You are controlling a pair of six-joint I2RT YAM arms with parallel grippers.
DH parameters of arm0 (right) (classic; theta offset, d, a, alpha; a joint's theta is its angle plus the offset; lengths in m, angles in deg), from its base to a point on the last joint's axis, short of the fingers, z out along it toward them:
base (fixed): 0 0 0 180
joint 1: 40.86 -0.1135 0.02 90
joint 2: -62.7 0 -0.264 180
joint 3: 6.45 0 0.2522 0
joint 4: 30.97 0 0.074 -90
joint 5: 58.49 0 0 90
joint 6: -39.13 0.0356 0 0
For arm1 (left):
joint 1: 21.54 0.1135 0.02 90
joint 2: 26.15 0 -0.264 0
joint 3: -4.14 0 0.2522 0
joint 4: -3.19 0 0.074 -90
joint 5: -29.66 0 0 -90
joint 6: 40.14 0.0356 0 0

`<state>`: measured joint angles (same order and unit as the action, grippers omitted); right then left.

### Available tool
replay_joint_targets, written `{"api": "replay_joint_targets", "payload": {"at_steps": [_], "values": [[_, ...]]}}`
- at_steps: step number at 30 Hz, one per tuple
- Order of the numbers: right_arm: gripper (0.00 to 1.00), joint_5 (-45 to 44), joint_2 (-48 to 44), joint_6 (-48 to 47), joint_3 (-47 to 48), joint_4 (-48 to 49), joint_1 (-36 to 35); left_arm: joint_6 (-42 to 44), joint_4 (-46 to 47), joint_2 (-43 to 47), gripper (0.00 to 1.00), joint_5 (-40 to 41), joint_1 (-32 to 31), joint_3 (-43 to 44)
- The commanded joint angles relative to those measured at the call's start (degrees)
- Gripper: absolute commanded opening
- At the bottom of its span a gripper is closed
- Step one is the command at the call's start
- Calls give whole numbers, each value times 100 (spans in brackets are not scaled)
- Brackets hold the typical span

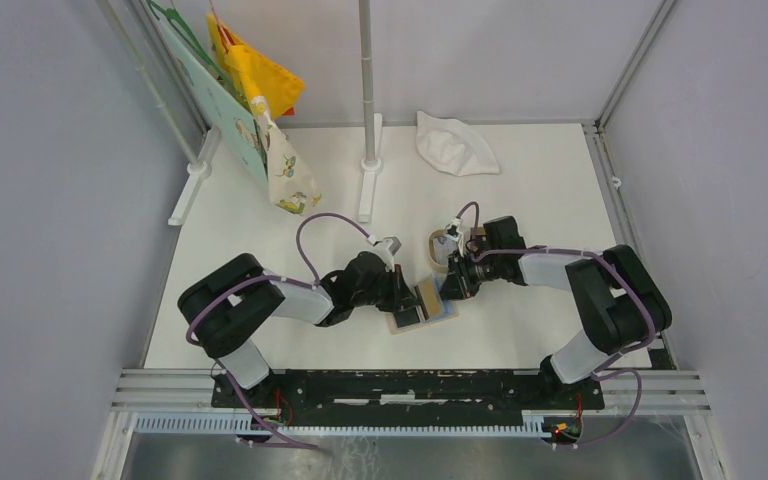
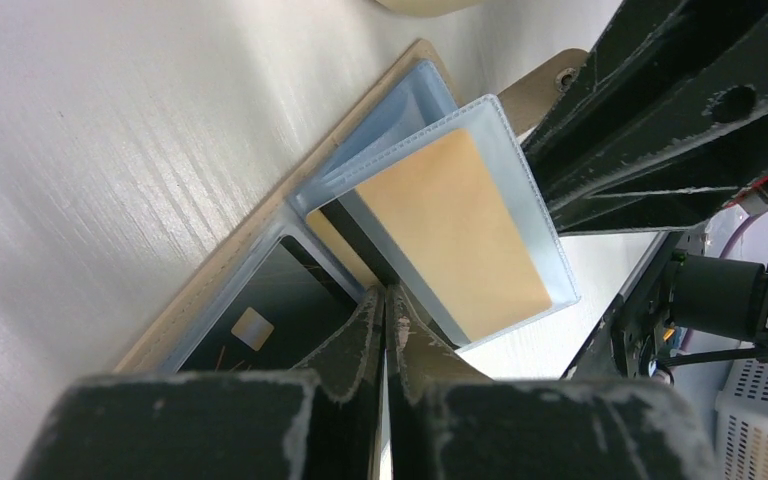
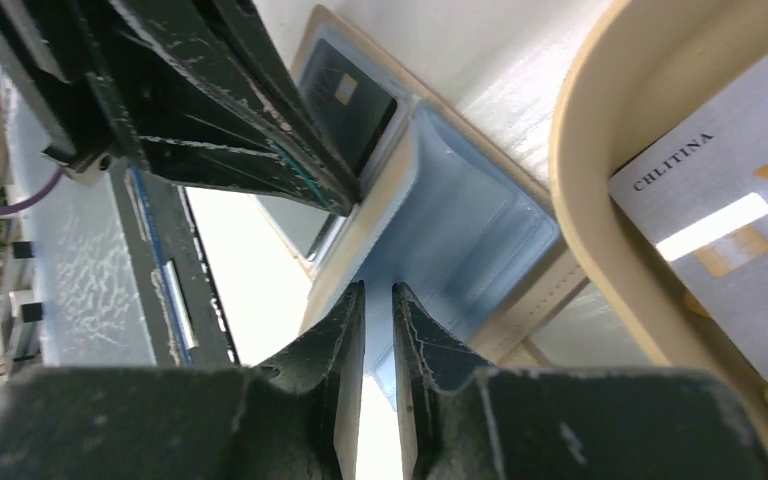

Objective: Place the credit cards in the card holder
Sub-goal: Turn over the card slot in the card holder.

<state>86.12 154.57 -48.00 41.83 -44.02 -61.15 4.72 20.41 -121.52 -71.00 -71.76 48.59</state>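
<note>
The card holder (image 1: pixel 446 312) lies open between my two grippers, light blue lining up (image 3: pixel 470 240). A black credit card (image 2: pixel 260 325) sits in one pocket. An orange credit card (image 2: pixel 450 230) fills a clear sleeve that stands raised. My left gripper (image 2: pixel 385 292) is shut, its tips at the protruding edge of the orange card. My right gripper (image 3: pixel 378 292) hovers at the sleeve's edge, a narrow gap left between its jaws and the blue sleeve showing in it (image 1: pixel 457 287). A grey-white credit card (image 3: pixel 720 220) rests in the tan oval tray (image 3: pixel 580 130).
The tan tray (image 1: pixel 434 247) sits just behind the holder. A white cloth (image 1: pixel 455 143) lies at the back, a pole stand (image 1: pixel 368 160) beside it, and hanging fabric items (image 1: pixel 260 100) at the back left. The black base rail (image 1: pixel 410 385) runs along the near edge.
</note>
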Motion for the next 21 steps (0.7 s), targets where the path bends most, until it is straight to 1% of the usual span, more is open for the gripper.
{"api": "replay_joint_targets", "payload": {"at_steps": [1,5,10,17,21], "values": [[23,-596,-60,-560,290,-382,-118,-73,295,38,7,-111,3,72],[27,-843,-92,-782,396,-545,-210,-82,334,34,8,-143,7,68],[33,-873,-239,-1033,517,-707,-259,-99,346,98,9,-155,5,42],[46,-993,-393,-1412,614,-934,-343,-99,313,267,9,-92,3,-23],[50,-1081,-355,-1495,667,-1017,-436,-91,311,477,9,-52,3,-130]]}}
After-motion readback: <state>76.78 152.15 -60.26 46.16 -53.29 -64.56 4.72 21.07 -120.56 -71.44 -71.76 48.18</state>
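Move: The raised card slot with the tan card, standing up from the card holder, has its middle about 4 cm to the right hand's left, 1 cm nearer the base and 1 cm lower. The blue pocket lies almost under the right fingers, about 1 cm back, 1 cm left and 2 cm down; the tray is some 10 cm ahead and 5 cm right. From the left hand, the raised slot is about 4 cm right, 2 cm ahead and level; the dark card is 2 cm back and 2 cm left. Behind the raised card slot, on its right side, the right hand spreads its nearly closed fingers to about half open while edging some 1 cm forward; it first sinks about 1 cm, then climbs back roughly half of that, the wrist rolling and tipping the fingertips further down by about 15 degrees in all, so that the tips stand apart along the slot's free edge above the blue pocket. The left hand stays almost in place, its nearly shut fingertips still at the foot of the slot beside the dark card. ##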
